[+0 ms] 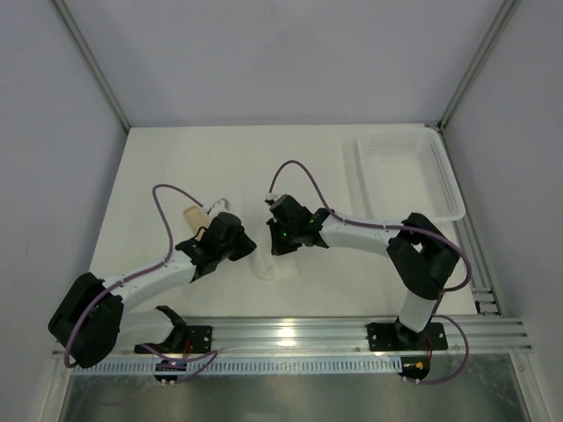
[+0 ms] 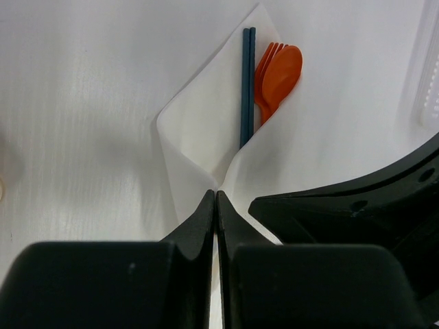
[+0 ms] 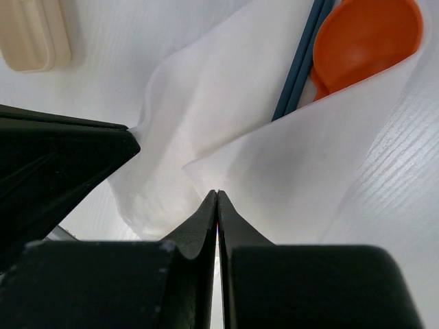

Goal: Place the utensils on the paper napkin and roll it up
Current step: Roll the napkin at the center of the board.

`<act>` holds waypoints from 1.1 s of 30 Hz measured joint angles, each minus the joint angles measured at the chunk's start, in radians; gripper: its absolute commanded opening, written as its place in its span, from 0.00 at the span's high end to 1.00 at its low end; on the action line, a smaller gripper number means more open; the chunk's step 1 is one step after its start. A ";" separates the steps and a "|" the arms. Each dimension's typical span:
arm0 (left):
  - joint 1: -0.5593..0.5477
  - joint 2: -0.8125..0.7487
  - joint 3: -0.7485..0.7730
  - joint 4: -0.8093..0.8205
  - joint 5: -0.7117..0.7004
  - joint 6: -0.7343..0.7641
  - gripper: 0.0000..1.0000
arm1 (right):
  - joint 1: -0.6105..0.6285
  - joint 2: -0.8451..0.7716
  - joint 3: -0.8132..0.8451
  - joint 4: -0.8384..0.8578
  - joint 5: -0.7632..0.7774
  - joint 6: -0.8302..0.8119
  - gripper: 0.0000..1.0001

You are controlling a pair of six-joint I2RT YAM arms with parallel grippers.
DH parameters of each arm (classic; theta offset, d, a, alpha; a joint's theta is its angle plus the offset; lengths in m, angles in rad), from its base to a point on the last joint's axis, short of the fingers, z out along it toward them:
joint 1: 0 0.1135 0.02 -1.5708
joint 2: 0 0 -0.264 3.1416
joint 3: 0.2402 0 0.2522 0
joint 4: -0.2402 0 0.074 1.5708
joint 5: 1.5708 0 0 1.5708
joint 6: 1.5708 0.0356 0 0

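The paper napkin [image 2: 199,123] lies folded in from both sides over the utensils: a pair of dark blue sticks [image 2: 246,82] and an orange spoon stacked on a fork [image 2: 280,72]. Only their upper ends show. My left gripper [image 2: 217,195] is shut, pinching the napkin where its two folds meet. My right gripper [image 3: 217,195] is shut on the edge of the flap [image 3: 309,157] that covers the blue sticks [image 3: 298,62] and the orange spoon [image 3: 367,41]. From above, both grippers meet over the crumpled napkin [image 1: 274,266], left gripper [image 1: 251,251] beside right gripper [image 1: 281,253].
A cream, flat, rounded piece [image 1: 195,214] lies on the table left of the grippers, also showing in the right wrist view [image 3: 31,34]. A white mesh basket [image 1: 409,171] stands at the back right. Purple cables loop over both arms.
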 measured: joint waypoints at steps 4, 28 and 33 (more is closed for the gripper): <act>0.000 -0.001 0.000 0.000 0.000 0.000 1.00 | 0.000 -0.027 0.008 -0.023 0.028 -0.010 0.95; -0.002 -0.015 0.000 -0.002 -0.002 0.000 1.00 | -0.098 -0.113 -0.120 -0.014 0.030 -0.050 0.06; -0.009 -0.015 0.000 -0.002 -0.003 0.000 1.00 | -0.098 -0.083 -0.124 -0.005 0.029 -0.050 0.06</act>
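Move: The napkin's folded right edge lies about 5 cm to the right of the right hand, some 2 cm ahead and 4 cm below. The spoon's bowl is roughly 7 cm ahead and 3 cm right of that hand, and the chopsticks' middle is about 4 cm straight ahead, both some 4 cm lower. From the left hand, that edge is about 10 cm right, 1 cm ahead and 4 cm down. Right hand opens wide, arcing up, 5 cm right and down over the napkin's right edge; left keeps pinching. ##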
